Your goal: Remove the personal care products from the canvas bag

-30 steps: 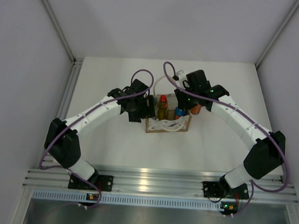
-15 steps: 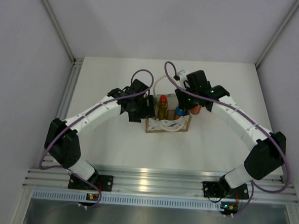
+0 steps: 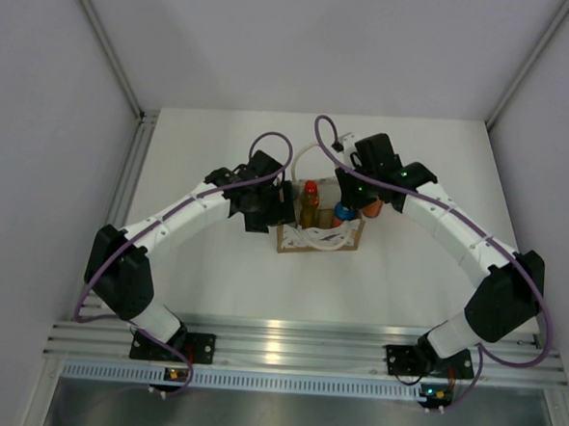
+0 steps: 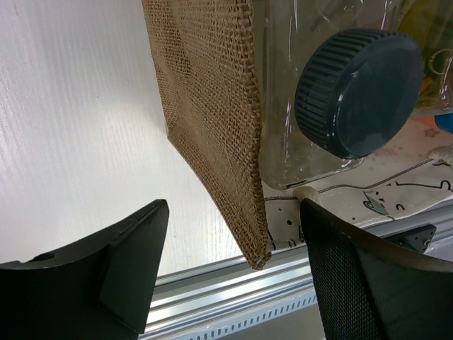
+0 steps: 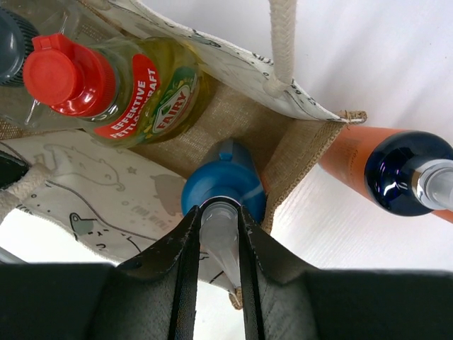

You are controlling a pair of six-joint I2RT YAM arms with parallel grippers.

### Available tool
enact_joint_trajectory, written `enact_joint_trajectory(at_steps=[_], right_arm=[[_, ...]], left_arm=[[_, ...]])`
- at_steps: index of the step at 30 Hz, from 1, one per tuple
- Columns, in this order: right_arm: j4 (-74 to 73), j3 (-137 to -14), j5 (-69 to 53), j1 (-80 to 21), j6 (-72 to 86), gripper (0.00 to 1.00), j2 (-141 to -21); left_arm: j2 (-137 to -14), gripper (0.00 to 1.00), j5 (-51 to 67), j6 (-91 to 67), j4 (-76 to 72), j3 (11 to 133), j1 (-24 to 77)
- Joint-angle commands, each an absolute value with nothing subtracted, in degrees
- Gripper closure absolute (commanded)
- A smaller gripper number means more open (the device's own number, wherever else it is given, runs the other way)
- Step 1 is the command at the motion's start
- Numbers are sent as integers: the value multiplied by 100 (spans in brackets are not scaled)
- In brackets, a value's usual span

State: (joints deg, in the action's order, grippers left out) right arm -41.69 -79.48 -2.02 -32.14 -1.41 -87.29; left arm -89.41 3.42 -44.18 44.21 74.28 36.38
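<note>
The canvas bag (image 3: 319,240) stands mid-table. Inside it are an amber bottle with a red cap (image 5: 71,74), a pale bottle with a dark grey cap (image 4: 361,92) and an orange bottle with a light-blue cap (image 5: 223,188). My right gripper (image 5: 218,216) reaches down into the bag (image 5: 233,106), shut on the clear spout of the light-blue-capped bottle. Just outside the bag's right wall stands an orange bottle with a dark blue cap (image 5: 403,173). My left gripper (image 4: 233,262) is open, its jaws straddling the bag's left burlap wall (image 4: 212,106) without touching it.
White rope handles (image 5: 283,42) loop over the bag's rim. The aluminium rail (image 3: 295,349) runs along the near table edge. Grey walls close in the table at the back and on both sides.
The right gripper's jaws have closed tighter on the clear spout. Both arms and the bag stay almost where they were.
</note>
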Motion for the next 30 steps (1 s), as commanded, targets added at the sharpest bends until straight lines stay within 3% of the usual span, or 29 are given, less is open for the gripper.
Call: enact_joint_trajectory(at_steps=[1,23,30], right_arm=[[-4140,-7998,-26,-3296,234,100,-8455],[-4895,-9210,1089,-3682,1204,100,-8613],[-5546,-10124,1362,-3744,1354,100,-8692]], left_arm=[[-8886,20,343,-4421,4368,7567,3656],[-8894,20,246,-4474,4368,7559,3665],[-8859,20,237,-4465,4377,7506,3656]])
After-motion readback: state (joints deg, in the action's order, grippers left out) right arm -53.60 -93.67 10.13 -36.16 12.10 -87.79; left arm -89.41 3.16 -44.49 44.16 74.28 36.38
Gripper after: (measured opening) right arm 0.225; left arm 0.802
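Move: The right hand already grips the pump of the blue-topped bottle in the bag, whose middle hangs about 10 cm straight below. Outside the bag, where the emptied bottles stand, the near orange bottle is some 7 cm right and 3 cm ahead, the far one about 14 cm right and 3 cm ahead, both 10 cm lower. The red-capped bottle lies 8 cm left, 2 cm ahead, also 10 cm down. From the left hand, the near orange bottle is roughly 21 cm right, 8 cm ahead, 5 cm lower. Keeping its pinch on the pump head, the right hand first twists the blue-topped bottle clockwise almost in place, then draws it up through the bag's mouth by roughly 6 cm, climbing steadily and still turning, about 15 degrees in all. The fingers don't change their grip. ##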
